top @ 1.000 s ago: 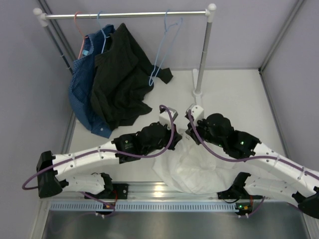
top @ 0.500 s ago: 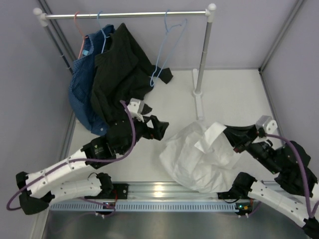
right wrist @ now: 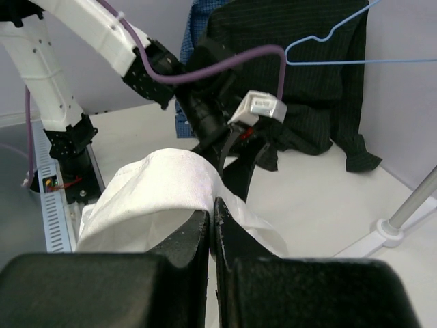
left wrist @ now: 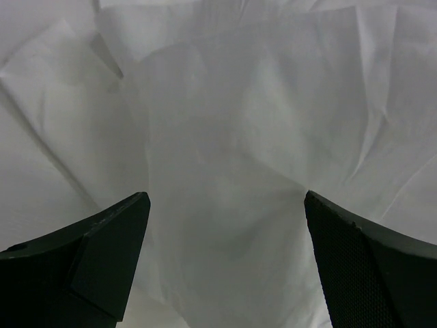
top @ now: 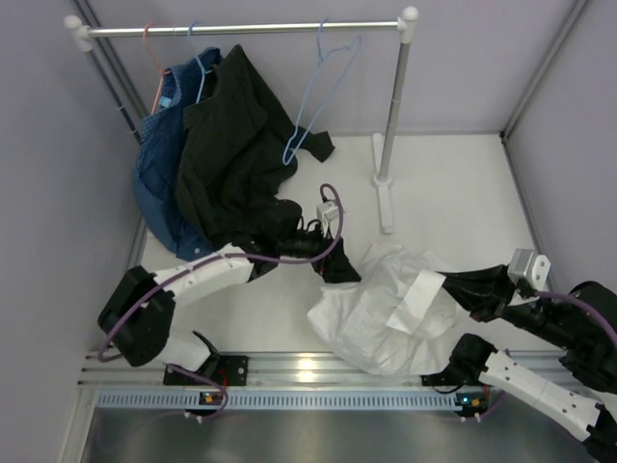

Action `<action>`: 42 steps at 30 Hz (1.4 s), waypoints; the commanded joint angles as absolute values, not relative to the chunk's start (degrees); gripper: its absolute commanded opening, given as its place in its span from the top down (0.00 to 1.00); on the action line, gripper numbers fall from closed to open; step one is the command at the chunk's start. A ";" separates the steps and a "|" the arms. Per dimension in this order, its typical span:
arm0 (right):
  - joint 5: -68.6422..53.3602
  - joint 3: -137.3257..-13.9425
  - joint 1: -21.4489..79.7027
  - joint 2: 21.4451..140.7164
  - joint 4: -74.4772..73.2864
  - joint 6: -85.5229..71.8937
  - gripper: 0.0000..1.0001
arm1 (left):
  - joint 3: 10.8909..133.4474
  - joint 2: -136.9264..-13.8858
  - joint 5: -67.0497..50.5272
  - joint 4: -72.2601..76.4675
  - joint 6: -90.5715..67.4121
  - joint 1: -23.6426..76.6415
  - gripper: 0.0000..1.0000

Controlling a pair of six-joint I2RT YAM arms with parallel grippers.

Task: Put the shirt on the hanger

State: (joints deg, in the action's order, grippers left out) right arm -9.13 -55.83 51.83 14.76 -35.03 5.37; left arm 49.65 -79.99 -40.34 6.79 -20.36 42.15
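The white shirt [top: 381, 313] lies crumpled on the table near the front. My right gripper [top: 446, 288] is shut on a fold of its fabric, and in the right wrist view the shirt [right wrist: 153, 188] drapes over the closed right gripper [right wrist: 212, 203]. My left gripper [top: 339, 268] stands open at the shirt's upper-left edge. Through the left wrist camera the left gripper [left wrist: 225, 197] hovers wide over wrinkled shirt [left wrist: 225, 123] cloth with nothing pinched. The light-blue hanger [top: 314, 101] hangs bare from the rail, and the hanger [right wrist: 341, 42] also shows in the right wrist view.
A black garment [top: 236, 154] and a blue denim garment [top: 154, 183] hang at the left of the rail [top: 241, 29], spilling onto the table. A pink hanger [top: 151, 58] sits far left. The rack's upright post [top: 395, 106] and foot stand behind the shirt.
The left gripper opened, swung left off the shirt, then came back to its upper-left edge. The right arm pulled back to the right, dragging a fold of the shirt with it.
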 commanded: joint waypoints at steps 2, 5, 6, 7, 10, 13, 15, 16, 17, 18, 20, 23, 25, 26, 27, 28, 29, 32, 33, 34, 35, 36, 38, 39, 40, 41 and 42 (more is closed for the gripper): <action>-10.02 -58.54 51.42 16.69 -37.17 6.24 0.99 | 46.24 -87.00 -56.07 27.22 -29.49 43.41 0.02; -10.28 -57.31 51.42 18.89 -39.01 5.63 0.99 | 46.76 -91.49 -52.91 29.36 -32.77 48.06 0.02; -10.37 -56.61 51.42 19.85 -39.37 5.19 0.99 | 46.15 -92.71 -51.87 32.23 -35.39 51.03 0.02; -10.37 -56.60 51.42 20.12 -39.64 5.01 0.99 | 45.27 -93.07 -51.42 35.04 -35.42 52.54 0.02; -9.76 -54.67 51.42 19.95 -39.55 4.57 0.99 | 40.18 -94.65 -51.59 51.94 -47.58 56.42 0.02; -8.27 -54.32 51.42 19.42 -39.20 4.40 1.00 | 37.27 -97.03 -51.59 64.12 -55.09 56.60 0.36; -7.30 -54.67 51.42 19.07 -39.20 4.05 1.00 | 37.70 -96.07 -49.50 59.01 -53.36 55.73 1.00; -7.03 -55.02 51.42 18.90 -39.29 3.96 1.00 | 39.01 -95.11 -44.26 47.14 -48.83 55.20 1.00; -6.25 -55.19 51.42 18.64 -39.37 3.78 1.00 | 39.89 -94.05 -40.73 40.32 -46.00 54.50 1.00; -5.89 -55.20 51.42 18.37 -39.37 3.69 1.00 | 41.12 -91.08 -36.00 32.77 -42.92 54.49 1.00; -4.49 -54.93 51.42 17.76 -39.37 3.34 1.00 | 44.98 -87.73 -17.01 12.17 -36.75 54.58 1.00; -1.34 -54.49 51.42 17.40 -39.29 2.64 1.00 | 45.27 -80.09 6.91 1.61 -37.35 54.41 1.00; 1.56 -54.32 51.42 17.58 -38.76 2.03 1.00 | 44.48 -73.24 15.17 -4.64 -39.62 54.41 1.00; 2.97 -54.23 51.42 17.84 -38.59 1.76 1.00 | 43.95 -71.04 18.77 -6.22 -40.60 54.40 1.00; 5.60 -54.23 51.50 18.10 -38.32 1.58 1.00 | 42.73 -66.40 24.03 -8.59 -41.39 54.40 1.00; 6.76 -54.14 51.42 18.19 -37.97 0.97 1.00 | 42.11 -64.01 26.00 -9.40 -42.53 54.49 1.00; 8.25 -54.14 51.42 18.80 -37.19 0.79 1.00 | 41.40 -59.63 28.71 -10.27 -43.06 54.49 1.00; 9.66 -54.14 51.42 20.56 -35.34 0.44 1.00 | 39.03 -53.54 30.23 -12.21 -43.42 54.67 1.00; 10.19 -54.31 51.42 21.35 -34.90 0.00 1.00 | 38.50 -49.87 31.02 -13.43 -43.42 54.75 1.00; 10.80 -54.49 51.42 22.23 -34.46 -1.48 1.00 | 38.24 -48.09 31.11 -13.97 -42.90 54.84 1.00; 12.55 -54.84 51.42 24.32 -33.76 -1.84 1.00 | 38.41 -45.29 31.29 -14.58 -42.63 54.93 1.00; 13.70 -55.63 51.42 25.56 -33.49 -2.45 1.00 | 38.67 -44.05 31.64 -15.46 -42.54 54.93 1.00; 17.38 -56.51 51.50 28.89 -32.70 -3.33 1.00 | 39.90 -40.10 33.74 -17.83 -41.75 55.81 1.00; 18.62 -57.56 51.42 29.96 -31.74 -4.38 1.00 | 40.42 -38.86 35.23 -18.62 -41.14 56.33 1.00; 19.68 -58.09 51.42 30.84 -31.21 -4.83 1.00 | 41.04 -37.54 37.68 -18.89 -40.26 57.64 1.00; 20.30 -58.53 51.42 32.15 -30.68 -5.09 1.00 | 41.48 -35.53 38.84 -18.90 -39.56 58.35 1.00; 20.30 -59.41 51.42 32.86 -29.28 -5.36 1.00 | 42.18 -34.99 40.07 -18.90 -38.25 59.06 1.00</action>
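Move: The white shirt hangs from the shut right fingers. Its free edge, which the open left hand goes for, lies about 12 cm back, 6 cm right and 6 cm below that hand; from the right hand it is some 12 cm left, level fore and aft, and 23 cm below. The near end of the rack foot is 17 cm ahead of and 14 cm right of the left hand, the dark shirt's hem 17 cm ahead and 20 cm left, both some 15 cm lower. The left fingers shut on the shirt's free edge after reaching back about 12 cm, down and right, then carry it forward and out to the left, away from the right hand, rising and turning some 75 degrees counter-clockwise. The right hand keeps its pinch, first sinking a little, then easing forward with a clockwise turn, about 9 cm forward in all. ##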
